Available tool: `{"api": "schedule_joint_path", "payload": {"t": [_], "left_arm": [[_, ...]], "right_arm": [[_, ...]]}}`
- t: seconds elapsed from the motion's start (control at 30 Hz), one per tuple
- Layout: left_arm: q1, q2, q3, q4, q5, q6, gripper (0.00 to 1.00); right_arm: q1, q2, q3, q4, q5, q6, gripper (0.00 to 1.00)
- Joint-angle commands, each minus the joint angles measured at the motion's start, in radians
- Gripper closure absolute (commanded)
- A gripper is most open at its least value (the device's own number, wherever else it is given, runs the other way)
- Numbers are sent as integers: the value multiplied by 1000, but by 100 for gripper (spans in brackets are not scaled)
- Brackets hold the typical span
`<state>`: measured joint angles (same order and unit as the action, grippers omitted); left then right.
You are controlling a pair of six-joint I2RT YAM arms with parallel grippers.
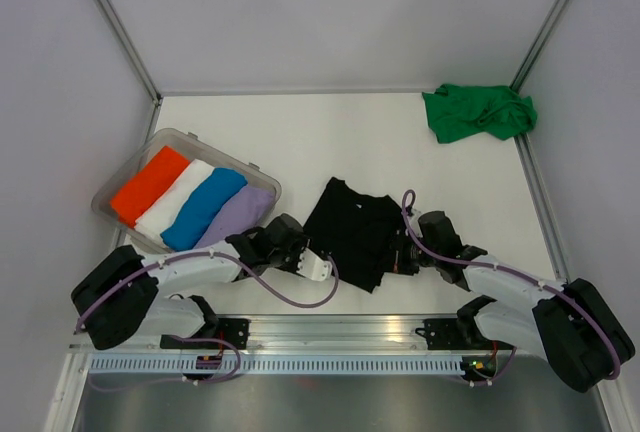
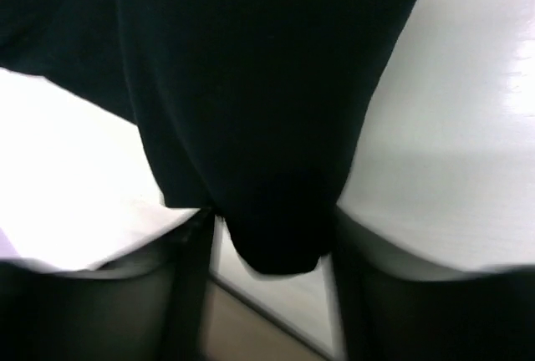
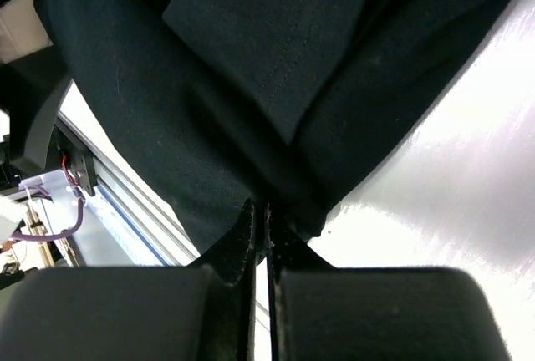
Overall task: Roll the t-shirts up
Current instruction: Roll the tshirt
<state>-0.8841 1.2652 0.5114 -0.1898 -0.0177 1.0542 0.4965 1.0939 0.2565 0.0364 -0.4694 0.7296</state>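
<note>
A black t-shirt (image 1: 352,227) lies partly folded on the white table between my two grippers. My left gripper (image 1: 308,254) is at its left edge. In the left wrist view the gripper (image 2: 272,294) is open, and a rounded corner of the black t-shirt (image 2: 267,127) hangs between the spread fingers. My right gripper (image 1: 402,250) is at the shirt's right edge. In the right wrist view it (image 3: 267,221) is shut on a fold of the black t-shirt (image 3: 251,60). A bright green t-shirt (image 1: 478,112) lies bunched at the far right corner.
A clear plastic tub (image 1: 112,192) at the left holds rolled orange (image 1: 148,184), white (image 1: 175,200), blue (image 1: 205,207) and lilac (image 1: 238,214) shirts. The table's metal front rail (image 1: 340,330) runs just behind the arm bases. Grey walls enclose the table.
</note>
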Motion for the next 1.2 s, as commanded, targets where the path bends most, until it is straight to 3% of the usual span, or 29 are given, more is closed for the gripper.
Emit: {"api": "schedule_joint_path", "payload": {"t": [0.0,0.07,0.13,0.2,0.27,0.4,0.47,0.6,0.83,1.0,1.17], "left_arm": [[-1,71,1,26,-45,7,51],[-3,91,10,-6,-41,-16,71],[-3,106,36,-42,-27,-37,97],[2,106,99,-127,1,-75,98],[22,106,163,-265,99,-118,98],[77,140,323,-478,281,-140,98],[115,169,390,-543,352,-111,98],[204,253,522,-727,464,-56,98],[264,378,696,-896,536,35,98],[272,430,725,-919,535,49,98],[274,434,725,-919,556,52,98]], "right_arm": [[-10,3,-13,-18,34,-45,93],[-10,-11,-2,-29,41,-61,87],[-10,-52,19,-79,48,-105,66],[-10,-125,87,-160,55,-189,55],[-9,-179,177,-231,96,-264,51],[-7,-261,302,-378,106,-479,49],[8,-278,328,-357,51,-528,49],[128,-307,352,-320,128,-611,49],[440,-296,380,-364,342,-924,46],[504,-158,376,-417,354,-1047,45],[531,-75,328,-357,500,-1047,44]]}}
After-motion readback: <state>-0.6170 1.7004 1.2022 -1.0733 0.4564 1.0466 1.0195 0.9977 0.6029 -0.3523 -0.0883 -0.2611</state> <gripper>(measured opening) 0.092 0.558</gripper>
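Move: The near left end of the folded black t-shirt sits right between the left hand's open fingers, about 1 cm below their midpoint; the shirt's bulk lies some 13 cm to the right and 5 cm ahead, and the purple t-shirt in the bin about 14 cm left and 8 cm ahead. The right hand is shut at the shirt's right edge; the band's near right end lies about 3 cm left, 3 cm back and 1 cm below, the bulk roughly 8 cm left and 9 cm ahead. The left fingers close on the near left end of the black t-shirt, dip about 1 cm with it, then raise it some 4 cm while the wrist tilts about 45 degrees, until the fingers point down and slightly back. Meanwhile the right hand opens to about half, lets go of the right edge and springs up some 14 cm, at first forward; it then swings back and to its left and sinks about 7 cm towards the band's near right end, rolling roughly 80 degrees counter-clockwise, fingers kept open. ##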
